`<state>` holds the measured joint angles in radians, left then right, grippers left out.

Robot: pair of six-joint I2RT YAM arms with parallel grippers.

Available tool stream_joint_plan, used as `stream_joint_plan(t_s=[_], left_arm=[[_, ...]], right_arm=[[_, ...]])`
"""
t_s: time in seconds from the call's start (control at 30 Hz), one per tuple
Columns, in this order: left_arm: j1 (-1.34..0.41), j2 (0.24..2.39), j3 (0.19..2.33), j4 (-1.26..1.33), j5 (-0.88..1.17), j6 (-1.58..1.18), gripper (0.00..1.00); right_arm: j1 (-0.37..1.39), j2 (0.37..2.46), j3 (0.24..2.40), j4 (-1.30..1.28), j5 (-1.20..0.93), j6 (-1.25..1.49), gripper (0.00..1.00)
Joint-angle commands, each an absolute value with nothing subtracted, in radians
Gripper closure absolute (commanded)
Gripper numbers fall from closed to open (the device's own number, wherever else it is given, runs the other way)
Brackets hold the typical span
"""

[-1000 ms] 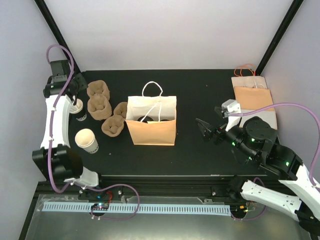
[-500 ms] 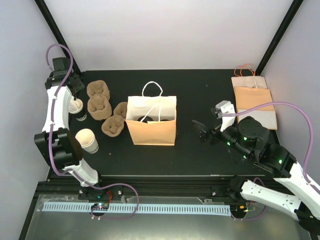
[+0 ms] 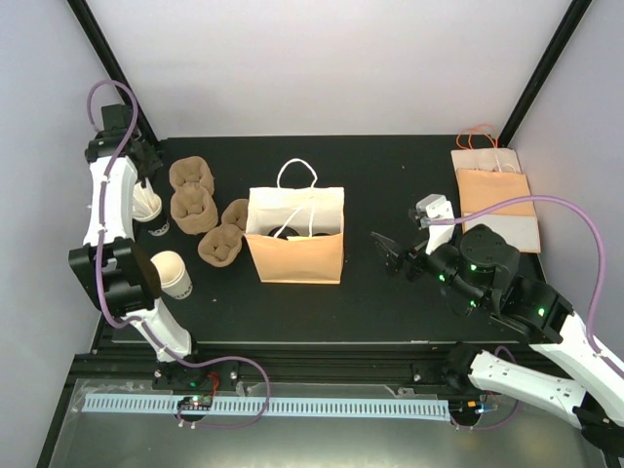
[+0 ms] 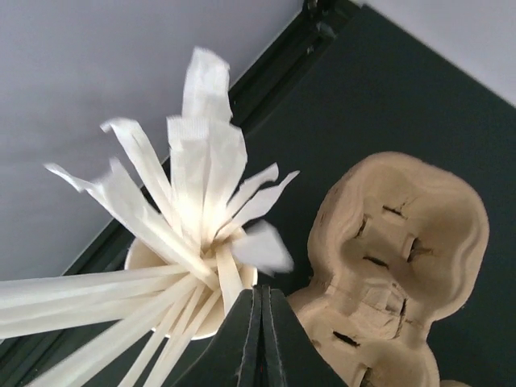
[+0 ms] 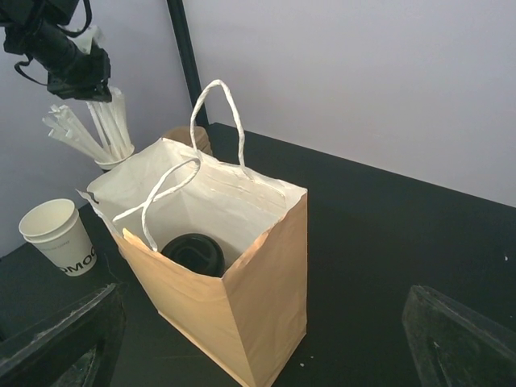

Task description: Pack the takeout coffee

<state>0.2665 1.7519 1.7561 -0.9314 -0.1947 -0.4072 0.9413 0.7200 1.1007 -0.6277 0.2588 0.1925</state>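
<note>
The takeout coffee (image 5: 193, 252) stands inside the upright brown paper bag (image 5: 266, 298); only its round black lid (image 3: 292, 231) shows. My right gripper (image 3: 390, 255) is open to the right of the bag, facing it, and its dark fingers (image 5: 60, 339) frame the bag without touching it. At the far left, my left gripper (image 4: 262, 297) hangs just above the cup of white stirrers (image 4: 173, 242). Its jaws are pressed together with nothing showing between them. The same gripper (image 5: 76, 72) shows above the stirrers in the right wrist view.
A stack of lidless white cups (image 3: 169, 275) stands at the near left. Several brown pulp cup carriers (image 3: 192, 205) lie between the stirrer cup (image 3: 148, 210) and the bag. Flat paper bags (image 3: 495, 195) lie at the back right. Black frame posts rise at both back corners.
My left gripper has gone from open to shut above the stirrer cup and shifted slightly toward the back. My right gripper has moved a little left toward the bag, still open.
</note>
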Motion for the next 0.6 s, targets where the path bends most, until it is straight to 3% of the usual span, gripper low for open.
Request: stream_joint_plan(t_s=[0.0,0.43,0.57], left_arm=[[0.274,1.694,1.850,-0.982,-0.228,-0.404,0.98],[0.273,1.353,1.925,-0.982,-0.037,-0.423,0.98],[0.274,1.293,1.973,-0.984,0.105,-0.440,0.99]], right_arm=[[0.943,0.725,1.106,-0.601,0.254,0.198,0.04],[0.943,0.744,1.113,-0.619,0.225,0.202,0.04],[0.943,0.747,1.117,-0.621,0.224,0.202,0.04]])
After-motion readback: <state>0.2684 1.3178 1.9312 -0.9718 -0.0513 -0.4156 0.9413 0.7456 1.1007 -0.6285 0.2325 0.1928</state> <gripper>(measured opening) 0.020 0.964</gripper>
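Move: The paper bag stands far off to the right of my left hand, about 37 cm, some 9 cm nearer me and 10 cm lower. The straw cup is nearly beneath this hand, roughly 15 cm down and 2 cm to the left; the nearest brown cup carrier lies some 7 cm ahead and 8 cm right, the paper cups about 18 cm back and 7 cm right. From my right hand the bag is about 20 cm ahead, 19 cm left and well below. My left hand, its fingers already shut on a straw, pulls straight up out of the straw cup, then sweeps back while still climbing: about 23 cm up in all, 10 cm back and a little to the right. I keep the pinch closed and swing the fingertips up and outward by some 30 degrees. ##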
